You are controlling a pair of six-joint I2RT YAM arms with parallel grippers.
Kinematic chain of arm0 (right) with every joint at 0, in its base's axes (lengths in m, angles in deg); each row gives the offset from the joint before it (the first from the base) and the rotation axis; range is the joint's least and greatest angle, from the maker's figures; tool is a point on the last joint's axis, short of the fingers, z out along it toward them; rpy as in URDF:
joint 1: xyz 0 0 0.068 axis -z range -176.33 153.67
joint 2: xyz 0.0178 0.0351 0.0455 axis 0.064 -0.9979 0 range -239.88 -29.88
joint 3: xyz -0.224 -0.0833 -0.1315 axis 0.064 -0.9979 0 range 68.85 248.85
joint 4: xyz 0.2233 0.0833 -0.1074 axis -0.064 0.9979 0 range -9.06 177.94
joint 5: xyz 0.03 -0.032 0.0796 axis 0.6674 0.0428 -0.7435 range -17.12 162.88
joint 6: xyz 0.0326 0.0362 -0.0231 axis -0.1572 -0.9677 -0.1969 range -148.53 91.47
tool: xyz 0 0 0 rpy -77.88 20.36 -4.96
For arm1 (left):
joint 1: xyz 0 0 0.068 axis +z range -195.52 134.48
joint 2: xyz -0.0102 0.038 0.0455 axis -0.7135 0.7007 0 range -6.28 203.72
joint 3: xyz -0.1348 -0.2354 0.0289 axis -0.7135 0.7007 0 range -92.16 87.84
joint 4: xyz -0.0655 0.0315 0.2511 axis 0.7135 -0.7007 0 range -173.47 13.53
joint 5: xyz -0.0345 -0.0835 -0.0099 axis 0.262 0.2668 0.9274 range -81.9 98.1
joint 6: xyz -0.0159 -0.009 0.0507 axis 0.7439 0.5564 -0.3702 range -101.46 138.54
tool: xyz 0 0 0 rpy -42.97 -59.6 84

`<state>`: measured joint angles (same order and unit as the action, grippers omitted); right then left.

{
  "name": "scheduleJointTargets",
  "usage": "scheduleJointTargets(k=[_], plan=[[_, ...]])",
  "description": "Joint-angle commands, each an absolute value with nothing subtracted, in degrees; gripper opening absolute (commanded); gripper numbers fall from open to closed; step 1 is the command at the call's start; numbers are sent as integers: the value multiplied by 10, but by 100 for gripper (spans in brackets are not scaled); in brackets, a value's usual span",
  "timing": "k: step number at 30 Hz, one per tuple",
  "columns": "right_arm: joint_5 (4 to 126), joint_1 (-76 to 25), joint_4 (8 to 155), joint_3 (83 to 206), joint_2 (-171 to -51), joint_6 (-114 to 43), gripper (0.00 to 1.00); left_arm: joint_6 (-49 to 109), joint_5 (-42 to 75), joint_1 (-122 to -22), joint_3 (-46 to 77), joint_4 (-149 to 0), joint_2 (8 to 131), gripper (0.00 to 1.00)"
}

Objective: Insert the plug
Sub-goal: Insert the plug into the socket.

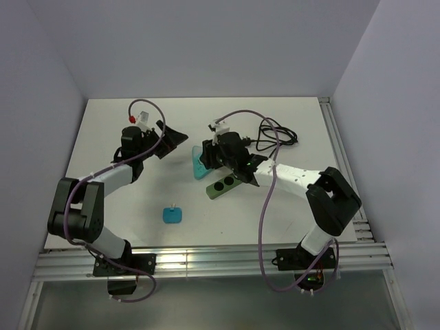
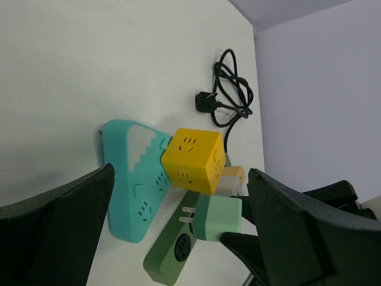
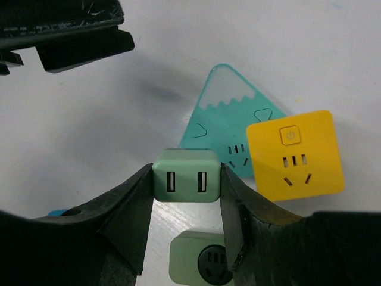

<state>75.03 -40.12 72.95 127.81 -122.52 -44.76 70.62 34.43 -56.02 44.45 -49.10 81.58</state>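
The plug, a light green cube with two USB ports on its back, is clamped between the fingers of my right gripper. In the left wrist view the plug hangs with its two prongs pointing left, just above the dark green power strip. That strip shows a round black socket right below the plug. My left gripper stands wide open and holds nothing. From above, the left gripper is left of the right gripper.
A teal mountain-shaped socket block lies next to a yellow socket cube, both beside the green strip. A coiled black cable lies behind the right arm. A small blue object sits near the front.
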Motion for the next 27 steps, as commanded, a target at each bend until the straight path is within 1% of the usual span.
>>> scheduleJointTargets(k=[1,7,15,27], plan=[[778,-417,685,1303,-1253,-429,16,725,389,-559,400,-527,835,100],[810,-432,682,1316,-1287,-426,16,732,405,-559,369,-550,871,99],[835,-448,689,1335,-1324,-415,15,743,425,-559,359,-560,898,100],[858,-451,690,1332,-1313,-395,15,732,440,-568,351,-569,936,100]])
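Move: The right hand already grips the mint plug, prongs down; the teal board it is going to has its middle about 4 cm ahead, 2 cm left and 9 cm below. The yellow cube is some 5 cm ahead and 4 cm right, and the green strip's middle about 3 cm back and 9 cm right. From the open left hand, the teal board is roughly 2 cm back, 7 cm right and 11 cm below, and the mint plug about 6 cm back and 8 cm right. Keeping its grip on the mint plug, the right hand sinks about 5 cm while drifting some 2 cm left, bringing the prongs down close over the teal board's slots beside the yellow cube, then all but stops there, having tilted about 10 degrees with its left side dropping. The left hand, fingers still wide open, also comes down about 5 cm and a little to the right towards the teal board, tipping its fingers some 15 degrees further down, without visibly closing on anything. ##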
